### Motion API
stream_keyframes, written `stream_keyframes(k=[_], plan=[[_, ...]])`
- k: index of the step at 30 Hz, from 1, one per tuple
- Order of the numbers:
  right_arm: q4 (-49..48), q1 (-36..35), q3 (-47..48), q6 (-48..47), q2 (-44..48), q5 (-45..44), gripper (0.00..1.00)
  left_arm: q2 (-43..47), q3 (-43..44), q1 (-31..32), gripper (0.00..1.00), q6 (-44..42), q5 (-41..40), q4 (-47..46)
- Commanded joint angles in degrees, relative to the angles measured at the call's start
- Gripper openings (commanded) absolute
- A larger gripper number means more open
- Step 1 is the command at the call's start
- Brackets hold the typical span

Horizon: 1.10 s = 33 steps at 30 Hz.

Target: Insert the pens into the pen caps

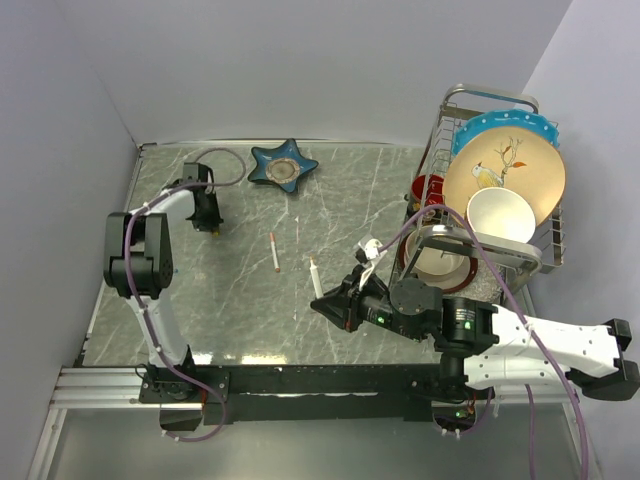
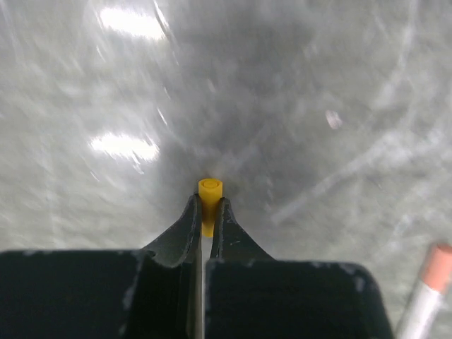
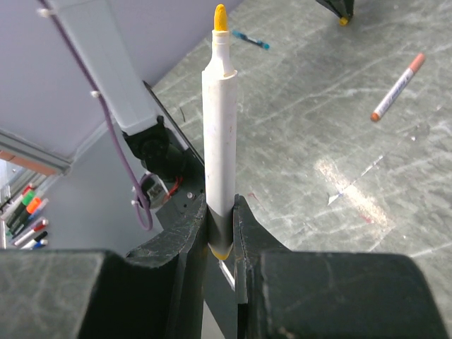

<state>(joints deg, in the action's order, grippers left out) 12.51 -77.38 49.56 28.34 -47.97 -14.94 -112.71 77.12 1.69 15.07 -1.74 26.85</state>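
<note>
My left gripper (image 1: 211, 226) at the back left is shut on the yellow pen cap (image 2: 210, 196), whose open end sticks out past the fingertips just above the table. My right gripper (image 1: 322, 303) is shut on the lower end of a white pen (image 3: 219, 141) with a bare yellow tip (image 3: 220, 17), held upright; it also shows in the top view (image 1: 316, 278). A second white pen (image 1: 274, 251) lies on the table between the grippers, with a red-orange end (image 3: 417, 62). I cannot tell whether that end is the cap.
A blue star-shaped dish (image 1: 283, 166) sits at the back. A wire dish rack (image 1: 545, 255) with plates and bowls stands at the right. A thin pale stick (image 1: 297, 226) lies behind the second pen. Purple cables run along both arms.
</note>
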Motion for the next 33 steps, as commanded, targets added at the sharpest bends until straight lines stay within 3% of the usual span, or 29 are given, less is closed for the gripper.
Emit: stream_keyframes(k=[1,12,23,33], plan=[[2.9,-0.3,4.2,1.5,-1.7,-1.0,0.00,5.6,-9.3,1.2,0.01,9.5,9.2,-1.4],[5.2,-0.8,8.4,4.4,-8.1,-0.8,0.00,30.7,-26.2,1.3,0.01,18.9,20.9,-13.6],[4.7,-0.7,14.3,5.6,-20.8,-1.8,0.00,53.0,-37.9,1.8,0.01,31.1,41.3,-30.6],[1.0,1.1,17.5,6.0,-30.0,-0.2,0.00,70.1,-46.4,4.4,0.01,43.9,45.0,-47.1]])
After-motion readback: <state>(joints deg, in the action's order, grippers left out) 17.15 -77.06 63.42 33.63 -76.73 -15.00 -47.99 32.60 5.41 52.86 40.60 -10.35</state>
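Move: My left hand, down at the tabletop with the yellow cap already pinched, needs the upright pen in my right hand: its middle lies about 31 cm back, 28 cm to the right and 31 cm higher. The orange-ended marker lies 17 cm right and 6 cm back of the left hand, the teal pen 16 cm left and 11 cm back, both on the table. From my right hand the cap is some 34 cm ahead, 29 cm left and 27 cm below. I draw my left hand back and rightward low over the table, then sweep it up, about 24 cm in all, still going back and right towards the pen. On the way I swing its fingers some 70 degrees, from pointing down to nearly level, forward and right, keeping the cap pinched. Meanwhile my right hand brings the held pen about 8 cm left and as much down, its fingers tipping slightly downward. ##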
